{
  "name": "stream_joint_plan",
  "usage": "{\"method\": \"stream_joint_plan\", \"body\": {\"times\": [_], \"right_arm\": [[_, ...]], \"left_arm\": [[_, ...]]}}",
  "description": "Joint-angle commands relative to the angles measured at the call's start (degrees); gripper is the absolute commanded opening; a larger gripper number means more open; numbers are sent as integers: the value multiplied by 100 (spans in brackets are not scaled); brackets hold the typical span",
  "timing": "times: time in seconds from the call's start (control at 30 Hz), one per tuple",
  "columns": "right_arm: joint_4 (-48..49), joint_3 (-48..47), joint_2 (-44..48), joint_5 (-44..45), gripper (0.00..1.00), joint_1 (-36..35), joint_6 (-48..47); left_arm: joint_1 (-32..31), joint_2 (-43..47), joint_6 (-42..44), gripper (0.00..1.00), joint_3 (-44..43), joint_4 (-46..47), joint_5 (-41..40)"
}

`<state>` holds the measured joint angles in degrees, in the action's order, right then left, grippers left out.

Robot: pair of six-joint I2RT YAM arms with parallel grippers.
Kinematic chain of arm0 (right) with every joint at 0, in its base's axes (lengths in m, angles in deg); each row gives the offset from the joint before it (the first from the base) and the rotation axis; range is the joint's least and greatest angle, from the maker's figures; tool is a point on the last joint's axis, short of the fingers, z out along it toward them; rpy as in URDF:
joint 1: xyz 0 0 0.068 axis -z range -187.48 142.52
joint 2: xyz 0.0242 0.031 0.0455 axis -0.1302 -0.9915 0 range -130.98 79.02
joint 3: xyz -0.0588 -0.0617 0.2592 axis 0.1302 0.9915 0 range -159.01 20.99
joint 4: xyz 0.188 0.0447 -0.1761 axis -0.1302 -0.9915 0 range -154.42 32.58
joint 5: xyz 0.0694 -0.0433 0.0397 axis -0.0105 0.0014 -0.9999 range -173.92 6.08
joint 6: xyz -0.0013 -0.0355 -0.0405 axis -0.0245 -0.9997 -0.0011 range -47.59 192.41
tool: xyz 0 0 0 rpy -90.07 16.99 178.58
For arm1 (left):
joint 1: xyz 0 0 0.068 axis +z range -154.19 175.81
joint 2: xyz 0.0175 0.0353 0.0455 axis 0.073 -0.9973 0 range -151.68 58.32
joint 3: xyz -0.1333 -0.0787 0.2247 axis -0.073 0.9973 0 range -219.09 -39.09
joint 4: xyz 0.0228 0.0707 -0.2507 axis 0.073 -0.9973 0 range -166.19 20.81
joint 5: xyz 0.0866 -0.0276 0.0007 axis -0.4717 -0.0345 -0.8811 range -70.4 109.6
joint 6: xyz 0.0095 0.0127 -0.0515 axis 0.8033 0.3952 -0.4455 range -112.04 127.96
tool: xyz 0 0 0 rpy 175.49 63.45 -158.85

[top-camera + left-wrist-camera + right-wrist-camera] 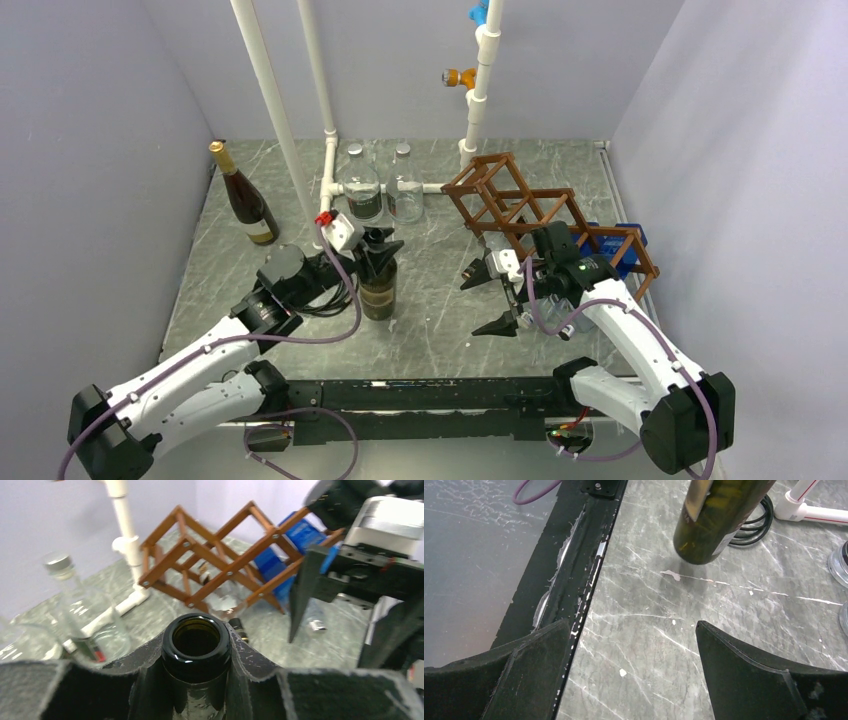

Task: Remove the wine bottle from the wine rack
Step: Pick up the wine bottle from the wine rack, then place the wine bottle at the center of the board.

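Observation:
A dark green wine bottle (378, 288) hangs upright just above the grey table, left of the middle. My left gripper (380, 245) is shut on its neck. In the left wrist view the open bottle mouth (196, 641) sits between the two pads (252, 660). The reddish-brown wine rack (530, 212) stands at the back right, also seen in the left wrist view (220, 555). My right gripper (487, 298) hangs open in front of the rack, with bare table between its fingers (744, 675). The lower part of the bottle (716, 520) shows at the top of the right wrist view.
A second wine bottle with a gold cap (246, 200) stands at the back left. Two clear glass bottles (360, 186) stand by the white pipes (270, 110). A blue box (622, 246) sits behind the rack. A black rail (420, 395) runs along the near edge.

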<state>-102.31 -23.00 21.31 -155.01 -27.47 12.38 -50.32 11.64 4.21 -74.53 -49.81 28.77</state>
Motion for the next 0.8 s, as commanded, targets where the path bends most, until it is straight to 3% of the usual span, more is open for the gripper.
{"method": "stream_joint_plan", "body": {"times": [0.0, 0.4, 0.77], "right_arm": [[-22, -185, 90, -275, 99, 39, -220], [-3, -154, 33, -256, 99, 48, -236], [-3, -154, -30, -230, 99, 70, -238]], "left_arm": [[482, 0, 35, 0, -509, 497, -71], [1591, -973, -183, 0, -787, 1477, -226], [2134, -2088, -165, 0, -1381, 2131, -149]]}}
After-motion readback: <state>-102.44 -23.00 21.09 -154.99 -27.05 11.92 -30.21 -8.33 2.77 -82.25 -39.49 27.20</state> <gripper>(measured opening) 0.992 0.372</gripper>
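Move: The left hand already holds the green wine bottle upright by its neck, clear of the table. The left clear bottle stands about 34 cm ahead and 5 cm left, its middle some 18 cm lower; the right clear bottle is level with it, about 7 cm right of the hand. The dark wine bottle stands 27 cm ahead, 34 cm left; the cable coil 10 cm ahead, 16 cm left. From the right hand, the left clear bottle is 42 cm ahead, 30 cm left. Still pinching the green wine bottle's neck, the left hand carries it steadily forward about 15 cm and some 6 cm to the left, almost level, past the right side of the cable coil and towards the two clear bottles. The hand swings counter-clockwise about 20 degrees on the way, grip unchanged. ##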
